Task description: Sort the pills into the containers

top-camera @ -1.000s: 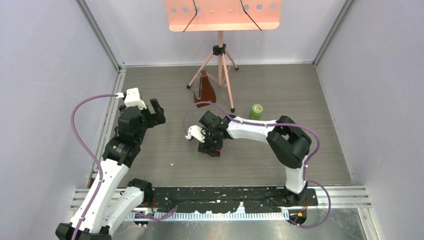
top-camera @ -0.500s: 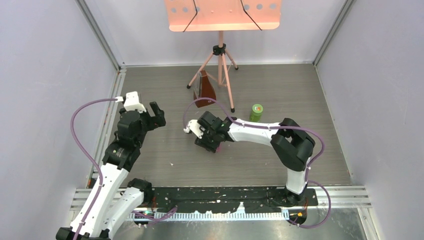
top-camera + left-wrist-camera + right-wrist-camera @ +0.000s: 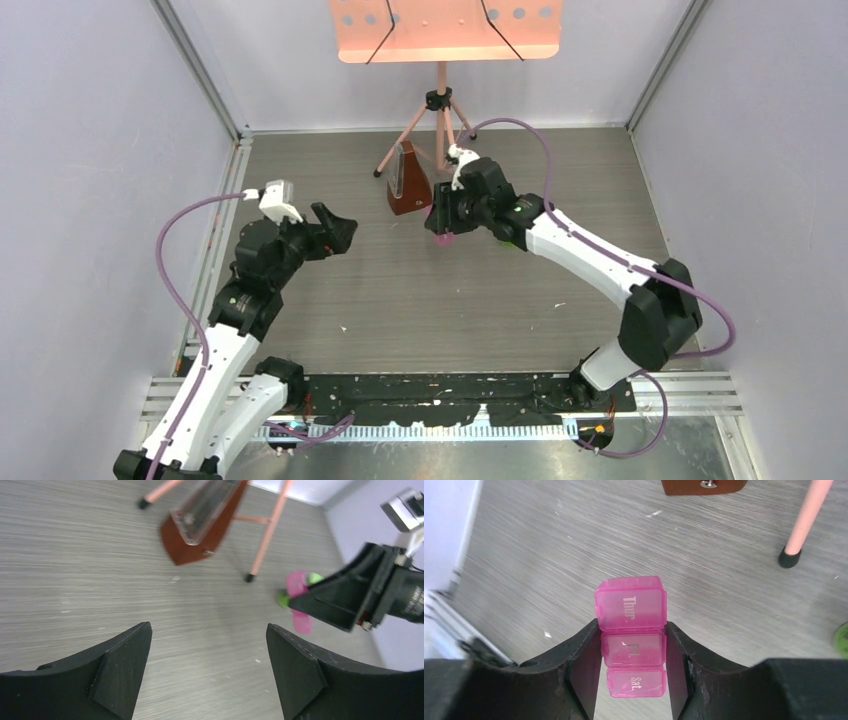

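Note:
My right gripper (image 3: 632, 630) is shut on the containers (image 3: 631, 611), a translucent pink pill box marked Thur, Fri and Sat. Its lids are closed and it is held above the floor, gripped at the Fri compartment. From the top view, the right gripper (image 3: 447, 214) hangs near the tripod's foot with the pink box (image 3: 441, 238) below it. My left gripper (image 3: 335, 228) is open and empty, off to the left and pointing toward the box (image 3: 299, 584). Nothing lies between its jaws (image 3: 208, 630). No pills show in any view.
A brown metronome (image 3: 408, 186) stands just left of a pink tripod stand (image 3: 441, 130) carrying an orange board. A green bottle (image 3: 842, 639) sits behind the right arm, mostly hidden. White specks (image 3: 558, 306) dot the grey wood-grain floor. Walls close in left, right and back.
The right gripper closed on the pink box at mid-table, then lifted it and carried it back and right toward the tripod. The left gripper shifted slightly right.

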Action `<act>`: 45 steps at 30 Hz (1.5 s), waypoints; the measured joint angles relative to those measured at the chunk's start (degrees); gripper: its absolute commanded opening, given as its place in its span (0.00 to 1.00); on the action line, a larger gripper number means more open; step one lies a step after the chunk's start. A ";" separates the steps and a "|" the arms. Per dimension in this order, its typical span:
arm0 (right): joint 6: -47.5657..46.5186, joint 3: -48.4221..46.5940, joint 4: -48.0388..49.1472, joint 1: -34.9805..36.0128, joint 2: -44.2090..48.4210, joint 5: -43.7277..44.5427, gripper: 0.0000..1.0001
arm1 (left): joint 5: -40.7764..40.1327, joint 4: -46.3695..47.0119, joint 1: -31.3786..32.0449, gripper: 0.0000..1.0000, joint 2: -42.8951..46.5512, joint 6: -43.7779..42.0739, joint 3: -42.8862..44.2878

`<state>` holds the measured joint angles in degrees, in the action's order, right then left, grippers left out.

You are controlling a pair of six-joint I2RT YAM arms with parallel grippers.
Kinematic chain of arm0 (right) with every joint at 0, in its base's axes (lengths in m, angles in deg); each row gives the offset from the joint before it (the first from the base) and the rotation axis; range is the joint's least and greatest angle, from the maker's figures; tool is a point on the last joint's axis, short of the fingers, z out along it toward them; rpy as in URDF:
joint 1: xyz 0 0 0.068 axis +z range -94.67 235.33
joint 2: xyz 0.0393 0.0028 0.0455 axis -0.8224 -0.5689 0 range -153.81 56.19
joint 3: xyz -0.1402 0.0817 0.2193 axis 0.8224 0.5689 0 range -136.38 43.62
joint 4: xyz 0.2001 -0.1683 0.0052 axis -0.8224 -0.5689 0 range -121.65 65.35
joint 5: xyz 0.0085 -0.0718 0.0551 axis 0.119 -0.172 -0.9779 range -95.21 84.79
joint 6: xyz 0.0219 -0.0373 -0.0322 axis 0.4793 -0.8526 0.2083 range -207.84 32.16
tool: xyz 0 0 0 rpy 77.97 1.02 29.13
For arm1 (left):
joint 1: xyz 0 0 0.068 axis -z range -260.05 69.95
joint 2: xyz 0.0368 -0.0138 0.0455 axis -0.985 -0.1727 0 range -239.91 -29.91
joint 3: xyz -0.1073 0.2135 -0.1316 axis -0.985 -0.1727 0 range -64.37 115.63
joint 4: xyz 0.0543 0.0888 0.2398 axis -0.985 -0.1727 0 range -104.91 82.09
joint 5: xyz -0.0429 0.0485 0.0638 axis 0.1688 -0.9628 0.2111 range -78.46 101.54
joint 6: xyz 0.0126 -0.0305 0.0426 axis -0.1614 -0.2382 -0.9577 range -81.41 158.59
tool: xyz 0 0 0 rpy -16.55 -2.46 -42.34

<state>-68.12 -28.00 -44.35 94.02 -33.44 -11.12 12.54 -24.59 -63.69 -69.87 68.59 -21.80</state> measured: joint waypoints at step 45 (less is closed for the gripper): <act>49.57 7.80 6.23 8.83 12.94 10.47 0.48 | -1.68 23.76 24.50 0.50 -14.08 6.60 -4.42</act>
<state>-18.55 -20.20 -38.12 102.85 -20.50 -0.65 10.86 -0.84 -39.19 -83.95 75.19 -26.22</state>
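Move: The pill box I will close my left fingers on is in my right gripper, roughly 20 cm right, 5 cm ahead and 8 cm below my left hand. Counted from my left hand, the wooden metronome stands about 17 cm ahead and 14 cm right, the green container about 8 cm ahead and 34 cm right, both well below. From my right hand, the open left gripper it brings the box to is about 20 cm left, 5 cm back, 8 cm higher. I bring both hands together over the middle of the table: my left sweeps about 15 cm right, dipping back on the way and turning clockwise, its fingers beginning to close around the pill box's lower end. My right keeps its pinch while lifting the box some 7 cm, drawing it back about 5 cm and slightly left, its left side rolling up some 35 degrees. ##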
